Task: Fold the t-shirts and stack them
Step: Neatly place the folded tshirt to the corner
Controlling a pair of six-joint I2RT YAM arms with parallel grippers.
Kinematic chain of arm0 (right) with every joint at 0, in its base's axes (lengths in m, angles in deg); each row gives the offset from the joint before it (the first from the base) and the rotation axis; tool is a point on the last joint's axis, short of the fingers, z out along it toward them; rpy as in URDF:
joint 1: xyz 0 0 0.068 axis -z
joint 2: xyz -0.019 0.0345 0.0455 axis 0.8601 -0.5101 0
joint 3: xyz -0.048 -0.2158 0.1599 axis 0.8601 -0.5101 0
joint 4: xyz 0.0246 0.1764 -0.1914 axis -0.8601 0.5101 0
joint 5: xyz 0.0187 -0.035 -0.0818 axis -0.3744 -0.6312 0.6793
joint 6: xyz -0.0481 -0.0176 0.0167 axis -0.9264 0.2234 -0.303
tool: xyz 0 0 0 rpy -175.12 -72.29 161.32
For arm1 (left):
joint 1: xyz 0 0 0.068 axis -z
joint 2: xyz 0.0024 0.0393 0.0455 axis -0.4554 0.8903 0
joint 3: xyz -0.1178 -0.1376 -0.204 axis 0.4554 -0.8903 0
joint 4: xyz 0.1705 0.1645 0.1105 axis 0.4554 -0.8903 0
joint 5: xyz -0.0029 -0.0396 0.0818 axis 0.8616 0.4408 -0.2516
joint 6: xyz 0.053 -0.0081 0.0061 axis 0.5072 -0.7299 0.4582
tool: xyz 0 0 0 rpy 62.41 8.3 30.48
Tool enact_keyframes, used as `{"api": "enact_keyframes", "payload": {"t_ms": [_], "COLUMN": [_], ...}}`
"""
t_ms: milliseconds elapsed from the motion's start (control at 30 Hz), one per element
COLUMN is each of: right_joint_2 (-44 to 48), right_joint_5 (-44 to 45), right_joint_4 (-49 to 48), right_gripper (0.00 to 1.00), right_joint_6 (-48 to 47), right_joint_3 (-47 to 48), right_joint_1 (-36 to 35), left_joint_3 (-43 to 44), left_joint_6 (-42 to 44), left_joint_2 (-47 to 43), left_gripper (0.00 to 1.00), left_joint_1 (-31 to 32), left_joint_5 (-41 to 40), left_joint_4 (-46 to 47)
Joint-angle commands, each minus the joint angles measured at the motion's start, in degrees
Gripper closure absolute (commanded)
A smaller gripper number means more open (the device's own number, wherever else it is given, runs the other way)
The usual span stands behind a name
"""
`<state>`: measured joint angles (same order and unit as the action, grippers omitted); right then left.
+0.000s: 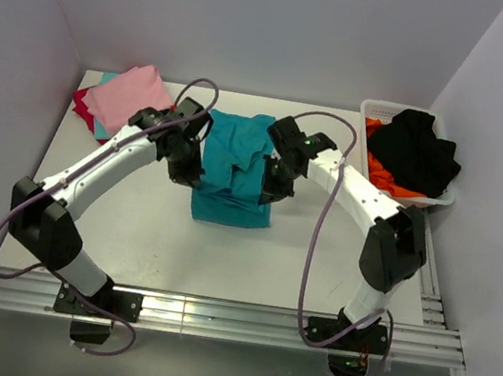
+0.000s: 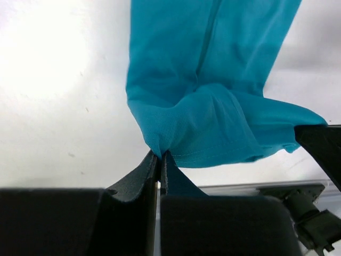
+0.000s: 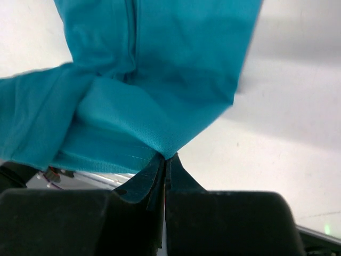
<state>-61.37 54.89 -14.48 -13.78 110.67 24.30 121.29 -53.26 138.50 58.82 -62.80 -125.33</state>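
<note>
A teal t-shirt (image 1: 234,168) lies partly folded in the middle of the white table, its near part lifted between both arms. My left gripper (image 1: 189,170) is shut on the shirt's left edge; in the left wrist view the cloth (image 2: 213,106) is pinched at the fingertips (image 2: 160,156). My right gripper (image 1: 271,187) is shut on the right edge, the teal cloth (image 3: 149,96) caught at its tips (image 3: 166,157). A pile of folded t-shirts, pink (image 1: 130,95) on top with red (image 1: 82,104) and lighter teal (image 1: 99,129) beneath, sits at the far left.
A white mesh basket (image 1: 379,109) at the far right holds black (image 1: 420,151) and orange (image 1: 384,176) clothes. Metal rails (image 1: 211,316) run along the table's near edge by the arm bases. Walls close in behind and on both sides.
</note>
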Motion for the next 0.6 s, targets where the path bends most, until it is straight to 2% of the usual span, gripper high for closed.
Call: {"api": "enact_keyframes", "payload": {"t_ms": [0,167,333,367,433,467,500,533,567], "right_joint_2": [-4.78,-15.14,-24.73,-27.18,-29.83,-30.54,-31.59,-31.86,-32.04], "right_joint_5": [0.09,0.00,0.52,0.61,0.88,1.31,1.49,1.49,1.41], "right_joint_4": [2.65,6.34,11.52,12.23,13.02,13.46,13.55,12.94,12.33], "right_gripper": [1.00,1.00,1.00,1.00,1.00,0.78,0.47,0.16,0.00], "right_joint_6": [-3.48,-5.59,-6.13,-5.86,-4.46,-3.76,-2.36,-2.17,-1.91], "right_joint_3": [7.28,20.08,33.98,35.40,37.60,38.14,38.67,38.84,38.93], "right_joint_1": [1.89,5.48,8.22,8.74,9.27,9.71,9.89,10.06,10.15], "left_joint_3": [4.70,10.50,21.31,22.72,26.24,27.20,28.95,30.19,31.33], "left_joint_6": [6.44,8.38,11.71,12.33,12.60,12.60,12.08,11.55,11.11], "left_joint_2": [3.50,12.90,25.88,27.66,32.48,33.90,36.35,37.42,38.48], "left_gripper": [1.00,1.00,1.00,0.98,0.80,0.55,0.42,0.36,0.29], "left_joint_1": [-4.46,-8.17,-11.07,-11.94,-12.65,-13.52,-14.05,-14.49,-15.37], "left_joint_5": [1.76,5.19,7.03,8.95,10.55,12.21,11.87,11.17,11.17], "left_joint_4": [0.34,3.50,5.08,5.61,6.84,7.54,8.16,7.90,7.81]}}
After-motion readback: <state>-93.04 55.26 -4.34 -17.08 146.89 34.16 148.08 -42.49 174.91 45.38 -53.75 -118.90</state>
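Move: The left hand, holding the t-shirt's left hem corner, has the middle of the teal t-shirt's flat far part about 18 cm ahead, 8 cm to its right and 15 cm below. The pink stack lies some 27 cm ahead and 20 cm left. From the right hand, on the other corner, that same t-shirt part is about 18 cm ahead, 7 cm left and 12 cm below, while the basket's middle stands roughly 24 cm ahead and 33 cm right. Both hands keep their pinch on the hem corners and sweep them forward together over the flat far part of the t-shirt, the left about 16 cm and the right about 14 cm, sinking as they go (the left some 9 cm, the right about half that) with the wrists nearly steady. Only as the reach is ending do both grippers open wide and let the hem go while still a few centimetres above the table, the right opening a little further than the left. ##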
